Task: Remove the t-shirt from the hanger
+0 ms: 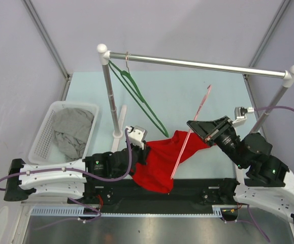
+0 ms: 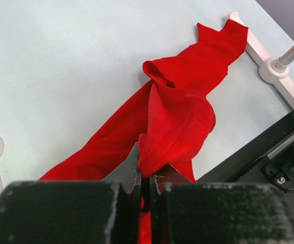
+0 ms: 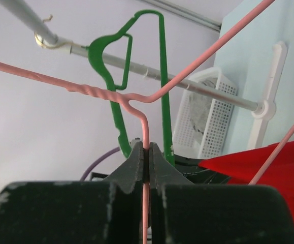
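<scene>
The red t-shirt [image 1: 159, 161] lies crumpled on the table between the arms. My left gripper [image 1: 140, 154] is shut on a fold at its left edge, and the cloth shows pinched between the jaws in the left wrist view [image 2: 148, 175], with the shirt [image 2: 180, 109] trailing away over the table. My right gripper [image 1: 193, 127] is shut on the pink wire hanger [image 1: 189, 134] and holds it tilted above the shirt. The right wrist view shows the jaws [image 3: 147, 151] clamped on one of the hanger's shoulders, one pink arm crossing in front of the shirt [image 3: 279, 168].
A green hanger [image 1: 136, 94] hangs on the metal rail [image 1: 197, 65] at the left, also seen in the right wrist view [image 3: 162, 76]. A white basket [image 1: 40, 137] with grey cloth stands at the far left. The rack's posts [image 1: 111, 101] stand near both arms.
</scene>
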Tool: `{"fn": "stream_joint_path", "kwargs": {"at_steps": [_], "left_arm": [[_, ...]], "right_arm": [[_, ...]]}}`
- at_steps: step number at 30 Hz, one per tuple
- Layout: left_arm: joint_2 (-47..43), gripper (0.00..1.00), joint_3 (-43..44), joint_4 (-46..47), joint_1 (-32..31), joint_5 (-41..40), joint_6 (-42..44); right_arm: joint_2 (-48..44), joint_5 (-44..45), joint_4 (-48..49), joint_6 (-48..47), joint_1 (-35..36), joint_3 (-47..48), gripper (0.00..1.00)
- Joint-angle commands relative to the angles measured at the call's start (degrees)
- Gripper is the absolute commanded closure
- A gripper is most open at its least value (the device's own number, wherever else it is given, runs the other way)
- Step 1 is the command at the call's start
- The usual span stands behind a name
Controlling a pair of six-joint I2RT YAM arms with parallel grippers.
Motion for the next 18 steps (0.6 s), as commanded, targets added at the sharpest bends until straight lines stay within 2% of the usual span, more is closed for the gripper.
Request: {"fn": "stream_joint_path", "kwargs": {"at_steps": [1,11,18], "left_arm": [[-0.50,0.99,1.96,0.82,-0.10,-0.82,0.43],[-1.81,1.00,0.90,0.73,-0.10,-1.08,-0.01],[-3.04,1.00,0.46,-0.32,-0.10,-1.34,-0.53]], "right_arm": [[3.53,-5.93,0.63,-13.58,-0.03,6.33,1.00],[13.46,-15.25,-1.74,-26.77,-0.12,15.56,1.00],[21.99,-19.73,-0.95,-30.03,-2.40,22.59,1.00]]}}
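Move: The right hand already holds the pink hanger by its neck; the free stretch of rail it is bound for is about 16 cm ahead, 5 cm left and 7 cm above. The green hanger hangs some 12 cm ahead, 15 cm left and 5 cm lower, while the red t-shirt is 3 cm ahead, 6 cm left and 30 cm down. From the left hand, that rail stretch lies 17 cm ahead, 7 cm right and 25 cm up. Right hand swings the still-pinched pink hanger about 6 cm left and 3 cm up towards the rail, turning some 30 degrees. ##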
